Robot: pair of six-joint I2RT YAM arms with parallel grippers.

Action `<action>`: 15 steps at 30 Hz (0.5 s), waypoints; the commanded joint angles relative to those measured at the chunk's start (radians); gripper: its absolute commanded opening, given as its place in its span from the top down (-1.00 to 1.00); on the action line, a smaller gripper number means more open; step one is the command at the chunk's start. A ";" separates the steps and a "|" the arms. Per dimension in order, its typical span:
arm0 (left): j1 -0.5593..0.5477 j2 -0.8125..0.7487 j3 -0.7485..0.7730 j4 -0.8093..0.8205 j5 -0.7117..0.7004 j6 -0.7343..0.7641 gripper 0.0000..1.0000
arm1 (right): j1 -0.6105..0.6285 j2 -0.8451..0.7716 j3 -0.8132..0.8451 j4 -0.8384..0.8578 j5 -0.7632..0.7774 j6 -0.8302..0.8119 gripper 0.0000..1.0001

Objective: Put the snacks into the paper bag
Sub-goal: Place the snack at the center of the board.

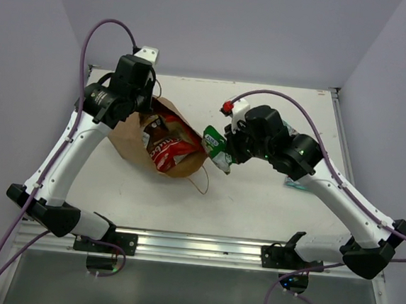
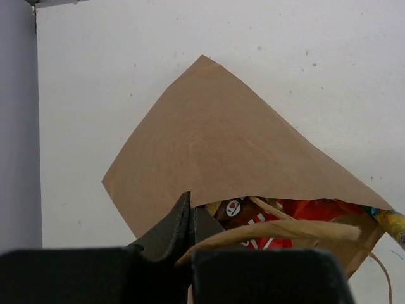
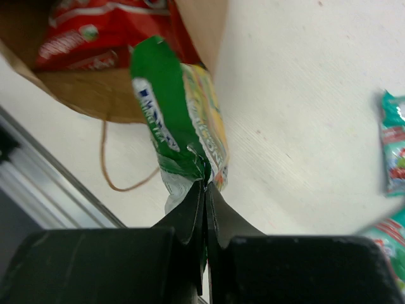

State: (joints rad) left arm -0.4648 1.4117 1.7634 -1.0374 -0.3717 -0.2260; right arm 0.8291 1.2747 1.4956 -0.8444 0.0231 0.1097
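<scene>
The brown paper bag (image 1: 129, 140) lies on its side left of centre, its mouth facing right. My left gripper (image 1: 148, 113) is shut on the bag's upper rim (image 2: 209, 152) and holds the mouth open; a twisted handle (image 2: 285, 229) crosses in front of the fingers. Red snack packets (image 1: 171, 151) lie inside the bag (image 2: 313, 211). My right gripper (image 1: 228, 154) is shut on the lower end of a green multicoloured candy bag (image 3: 171, 107), hanging just outside the bag's mouth (image 3: 95, 95). A small teal packet (image 1: 296, 183) lies on the table under the right arm.
The bag's lower handle loop (image 3: 120, 183) trails on the table towards the near rail (image 1: 195, 245). Two teal packets (image 3: 395, 142) show at the right edge of the right wrist view. Purple walls close in the table at the left, back and right.
</scene>
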 commanded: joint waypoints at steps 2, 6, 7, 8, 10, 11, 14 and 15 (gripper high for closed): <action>0.011 -0.005 0.036 -0.016 -0.085 -0.012 1.00 | -0.036 0.005 -0.072 -0.051 0.178 -0.183 1.00; 0.011 -0.005 0.039 -0.029 -0.116 -0.013 1.00 | -0.064 0.043 -0.074 -0.050 0.204 -0.235 1.00; 0.011 -0.007 0.038 -0.032 -0.122 -0.013 1.00 | -0.065 0.043 -0.072 -0.039 0.204 -0.261 1.00; 0.012 -0.005 0.034 -0.036 -0.133 -0.013 1.00 | -0.070 0.040 -0.066 -0.026 0.204 -0.277 1.00; 0.012 -0.005 0.031 -0.039 -0.144 -0.013 1.00 | -0.073 0.031 -0.037 -0.015 0.184 -0.323 1.00; 0.015 -0.005 0.024 -0.041 -0.148 -0.012 1.00 | -0.071 0.017 -0.025 -0.006 0.181 -0.335 1.00; 0.017 -0.005 0.010 -0.039 -0.156 -0.016 1.00 | -0.073 0.000 0.015 0.048 0.159 -0.396 1.00; 0.018 -0.005 0.008 -0.038 -0.156 -0.016 1.00 | -0.073 0.006 0.018 0.054 0.167 -0.410 1.00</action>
State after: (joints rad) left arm -0.4580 1.4147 1.7634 -1.0821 -0.4820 -0.2260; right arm 0.7586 1.3319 1.4387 -0.8906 0.1741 -0.1997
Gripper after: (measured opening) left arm 0.007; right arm 0.010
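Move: The right hand holds the green-and-yellow snack. The clear middle of the board lies some 8 cm ahead and 2 cm to the right, about 25 cm below; the paper bag's mouth is about 15 cm to the left, 4 cm ahead and 12 cm below. The nearer Foxs packet is 6 cm ahead and 26 cm right, the farther one 19 cm ahead and 17 cm right, both on the board. From the left hand, the clear middle is about 26 cm right, level ahead, and the bag's mouth 10 cm right, 3 cm back. Still pinching the snack by its end, the right hand swings away from the bag's mouth to the right and down towards the clear middle of the board, about 5 cm across and 6 cm down before rising again by 1.5 cm, while it works some 4 cm forward and its fingers tip about 20 degrees more steeply downward. The left hand keeps its closed grip on the bag's rim and draws it a good 2 cm to the left, turning slightly counter-clockwise. ##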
